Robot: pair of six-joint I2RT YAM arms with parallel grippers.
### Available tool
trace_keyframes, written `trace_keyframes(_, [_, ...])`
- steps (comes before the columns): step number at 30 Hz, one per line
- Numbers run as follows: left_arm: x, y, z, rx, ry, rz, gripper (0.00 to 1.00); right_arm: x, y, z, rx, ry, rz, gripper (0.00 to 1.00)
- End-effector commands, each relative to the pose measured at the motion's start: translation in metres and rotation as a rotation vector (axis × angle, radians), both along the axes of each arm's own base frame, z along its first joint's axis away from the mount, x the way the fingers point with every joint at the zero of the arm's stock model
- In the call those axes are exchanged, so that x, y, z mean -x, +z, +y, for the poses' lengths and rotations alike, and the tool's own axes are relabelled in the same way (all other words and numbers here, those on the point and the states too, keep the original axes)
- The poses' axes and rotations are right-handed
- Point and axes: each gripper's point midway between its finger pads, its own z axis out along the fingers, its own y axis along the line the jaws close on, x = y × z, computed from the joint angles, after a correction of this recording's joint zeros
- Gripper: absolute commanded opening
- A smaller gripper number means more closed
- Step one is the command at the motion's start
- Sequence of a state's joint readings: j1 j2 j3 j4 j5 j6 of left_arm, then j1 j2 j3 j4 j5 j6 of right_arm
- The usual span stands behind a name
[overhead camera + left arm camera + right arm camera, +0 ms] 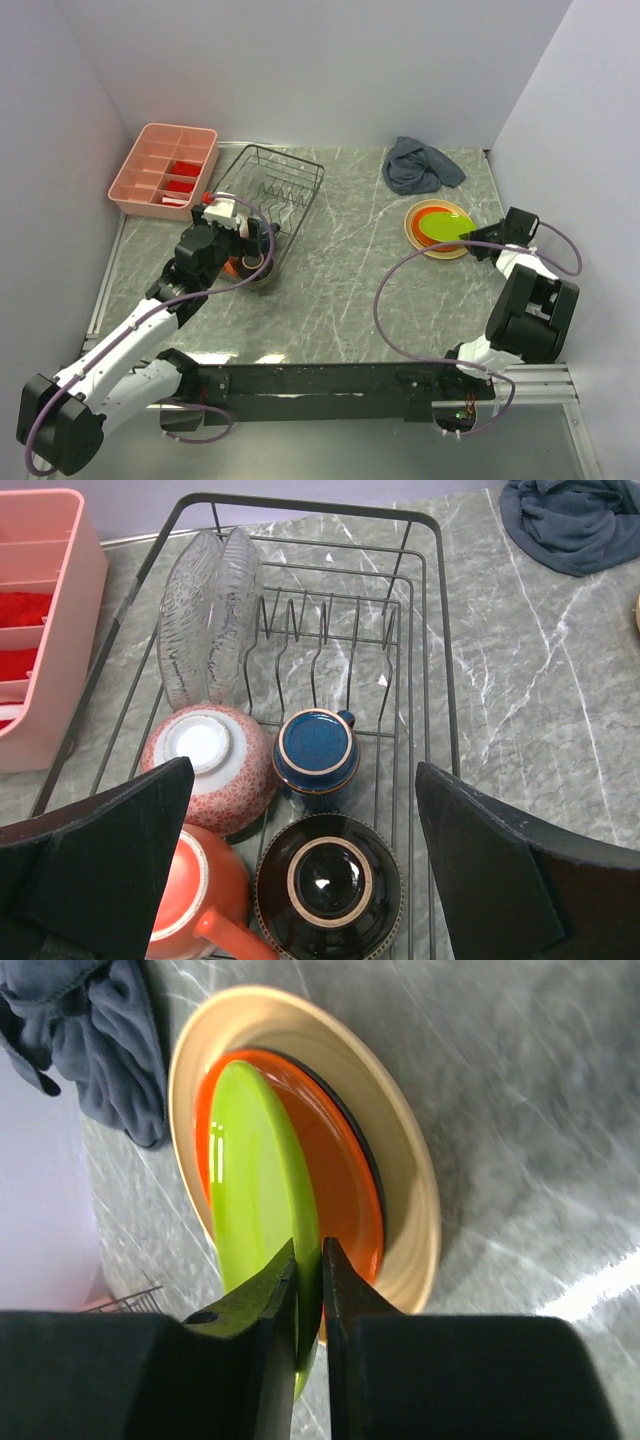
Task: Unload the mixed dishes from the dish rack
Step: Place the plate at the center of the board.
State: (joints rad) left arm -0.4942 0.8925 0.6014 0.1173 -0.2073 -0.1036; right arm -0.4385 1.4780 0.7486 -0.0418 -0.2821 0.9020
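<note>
The black wire dish rack holds an upturned pinkish bowl, a small dark blue cup, an upturned dark brown bowl and an orange mug. My left gripper hovers wide open above these, over the rack's near end. At the right, the tan-yellow plate with an orange plate on it lies on the table. The lime green plate leans tilted into it. My right gripper has this plate's rim pinched between its fingers.
Two clear ribbed glass plates stand on edge at the rack's far left. A pink compartment tray sits left of the rack. A crumpled grey-blue cloth lies behind the plates. White walls close in the back and sides.
</note>
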Motion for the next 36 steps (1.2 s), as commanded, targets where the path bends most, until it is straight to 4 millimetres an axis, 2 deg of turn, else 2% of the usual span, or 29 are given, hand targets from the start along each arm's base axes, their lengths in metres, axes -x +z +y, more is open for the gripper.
trace_keyframes(1, [-0.003,0.017,-0.002,0.021,-0.009,-0.066,0.99,-0.017,0.014,-0.007,0.051,0.058,-0.021,0.26])
trace_keyframes(4, [-0.003,0.017,-0.003,0.022,-0.016,-0.066,0.99,-0.013,0.005,-0.005,0.065,0.098,0.036,0.37])
trace_keyframes(10, [-0.002,0.017,-0.004,0.024,-0.023,-0.065,1.00,-0.002,0.002,0.001,0.104,0.157,0.102,0.53])
trace_keyframes(16, [-0.002,0.017,-0.005,0.022,-0.029,-0.065,0.99,0.004,0.002,-0.001,0.203,0.214,0.189,0.61])
trace_keyframes(25, [0.000,0.018,-0.005,0.025,-0.033,-0.071,0.99,-0.010,0.011,0.016,0.254,0.301,0.212,0.65])
trace_keyframes(27, [0.000,0.019,-0.006,0.031,-0.035,-0.069,0.99,-0.011,0.019,0.020,0.276,0.308,0.198,0.66])
trace_keyframes(30, [0.001,0.014,-0.009,0.042,-0.046,-0.046,0.99,-0.009,0.038,0.032,0.328,0.336,0.168,0.73])
trace_keyframes(31, [0.000,0.013,-0.011,0.055,-0.048,-0.034,0.99,-0.007,0.049,0.041,0.348,0.358,0.144,0.74])
trace_keyframes(33, [0.000,0.011,-0.016,0.067,-0.063,-0.014,0.99,-0.004,0.059,0.050,0.372,0.380,0.123,0.76])
trace_keyframes(34, [-0.002,0.009,-0.019,0.077,-0.066,0.008,0.99,-0.002,0.071,0.061,0.395,0.412,0.085,0.78])
trace_keyframes(36, [-0.004,0.009,-0.022,0.079,-0.072,0.031,0.99,0.003,0.079,0.073,0.407,0.445,0.049,0.79])
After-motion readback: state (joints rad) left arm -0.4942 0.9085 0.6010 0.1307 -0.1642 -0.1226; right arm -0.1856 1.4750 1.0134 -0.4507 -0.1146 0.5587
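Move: I still pinch the green plate by its right rim with my right hand. The orange plate I am laying it on is centred some 8 cm to the left, 3 cm ahead and 3 cm below; the beige plate under that shares its centre, a centimetre lower. The green plate's middle is about 6 cm left and 2 cm ahead, 1 cm down; the grey towel is 21 cm ahead, 13 cm left, 6 cm down. From my left hand, the orange plate lies about 55 cm right, 6 cm ahead, 17 cm below. I open my right fingers to let go of the green plate's rim over the stack. For most of a second my hand stays low, nudging about 1 cm forward, then back and slightly down, while the wrist turns some 20 degrees counter-clockwise and rolls its left side down. Then I swing left, near 6 cm in all, and lift about 3 cm, fingers wide. ##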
